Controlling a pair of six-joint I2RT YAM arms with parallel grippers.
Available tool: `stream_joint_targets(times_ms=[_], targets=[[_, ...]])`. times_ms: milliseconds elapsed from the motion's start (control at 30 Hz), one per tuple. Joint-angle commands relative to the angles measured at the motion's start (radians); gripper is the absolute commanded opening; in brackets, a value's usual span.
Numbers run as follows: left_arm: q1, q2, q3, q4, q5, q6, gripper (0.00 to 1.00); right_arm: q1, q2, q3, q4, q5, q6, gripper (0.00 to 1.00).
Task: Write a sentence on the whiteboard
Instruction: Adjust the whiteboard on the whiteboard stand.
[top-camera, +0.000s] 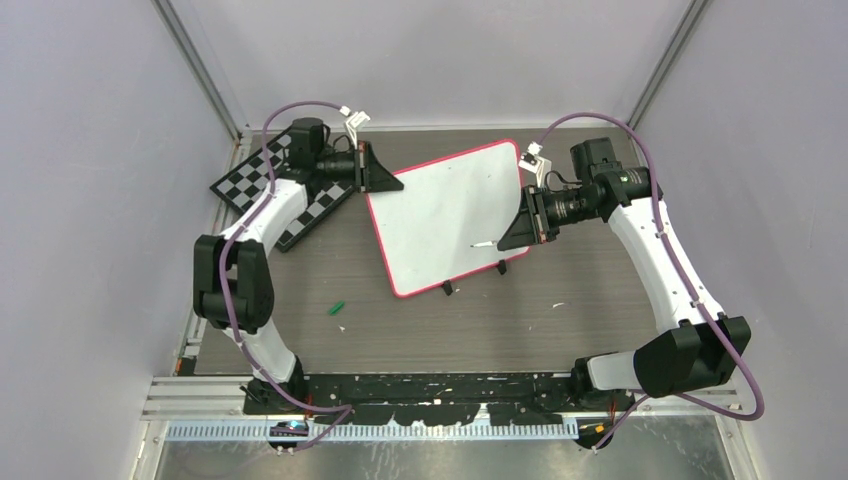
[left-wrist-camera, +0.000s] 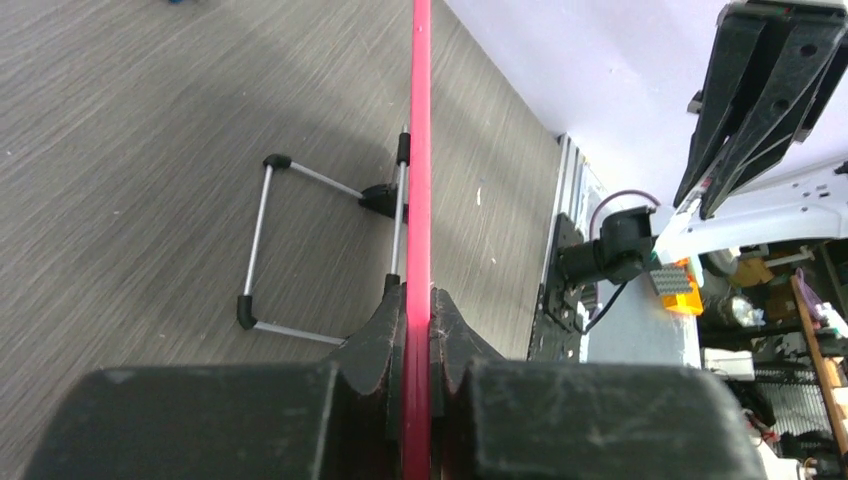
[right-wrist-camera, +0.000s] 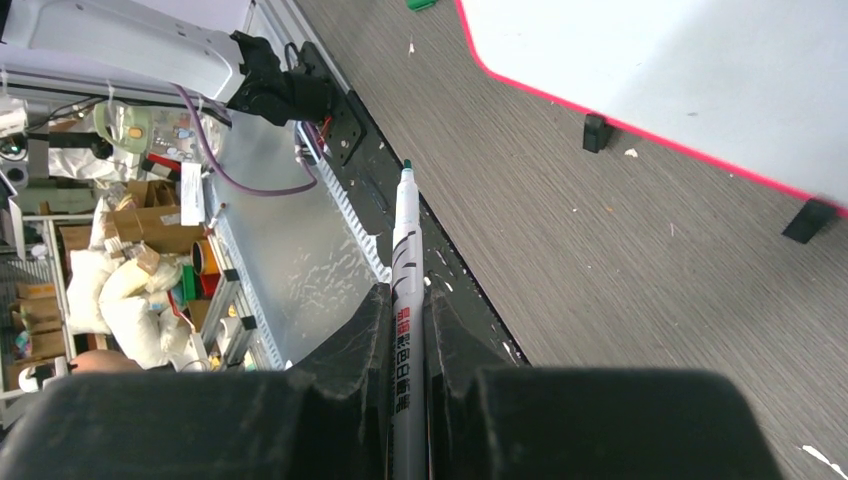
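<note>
The whiteboard (top-camera: 450, 215) stands tilted at mid-table, with a red-pink rim and black feet (top-camera: 447, 289). Its face shows no lettering in the top view; the sentence is not visible. My left gripper (top-camera: 392, 181) is shut on the board's far left rim, seen edge-on in the left wrist view (left-wrist-camera: 421, 150) between the jaws of that gripper (left-wrist-camera: 418, 300). My right gripper (top-camera: 507, 243) is shut on a white marker (top-camera: 484, 245) whose tip points over the board's near right part. In the right wrist view the marker (right-wrist-camera: 405, 250) has a green tip and sits in the gripper (right-wrist-camera: 407, 300), beside the board (right-wrist-camera: 680, 60).
A black-and-white chessboard (top-camera: 262, 180) lies at the far left under the left arm. A small green cap (top-camera: 337, 308) lies on the table near the front left. The board's wire stand (left-wrist-camera: 255, 240) rests on the table behind it. Small white scraps dot the table.
</note>
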Motion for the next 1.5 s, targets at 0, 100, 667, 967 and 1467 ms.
stream_joint_targets(times_ms=[0, 100, 667, 967, 1467], targets=[[0.002, -0.025, -0.027, 0.412, 0.034, -0.239, 0.00, -0.005, -0.029, 0.043, -0.014, -0.037, -0.024, 0.00], [0.002, -0.016, -0.028, 0.509, 0.036, -0.308, 0.00, -0.004, -0.028, 0.042, -0.025, -0.037, -0.035, 0.00], [-0.043, -0.019, -0.112, 0.324, 0.023, -0.146, 0.00, -0.006, -0.031, 0.045, -0.062, -0.039, -0.076, 0.00], [-0.113, -0.040, -0.185, 0.311, -0.005, -0.144, 0.00, -0.006, -0.043, 0.036, -0.061, -0.039, -0.076, 0.00], [-0.244, -0.062, -0.231, 0.258, -0.036, -0.140, 0.00, -0.006, -0.056, 0.016, -0.065, -0.033, -0.078, 0.00]])
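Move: The whiteboard on its stand is already pinched near its upper left corner by the left fingers. Its middle lies about 10 cm to the right, 5 cm back and 10 cm lower. The tip of the marker the right hand holds is some 14 cm right and 11 cm back, nearly level; the chessboard, 22 cm down, is around 27 cm left and 5 cm ahead. From the right hand, the whiteboard's middle is about 10 cm left, 5 cm ahead, 13 cm down. The whiteboard is first nudged forward and up a couple of centimetres by the left hand, then brought back and lowered, and finally drawn rightward and back towards the right hand, ending roughly 6 cm right and 4 cm back of its start. The left fingers keep their pinch throughout; the right hand keeps the marker out over the board, drifting back about 1 cm. ##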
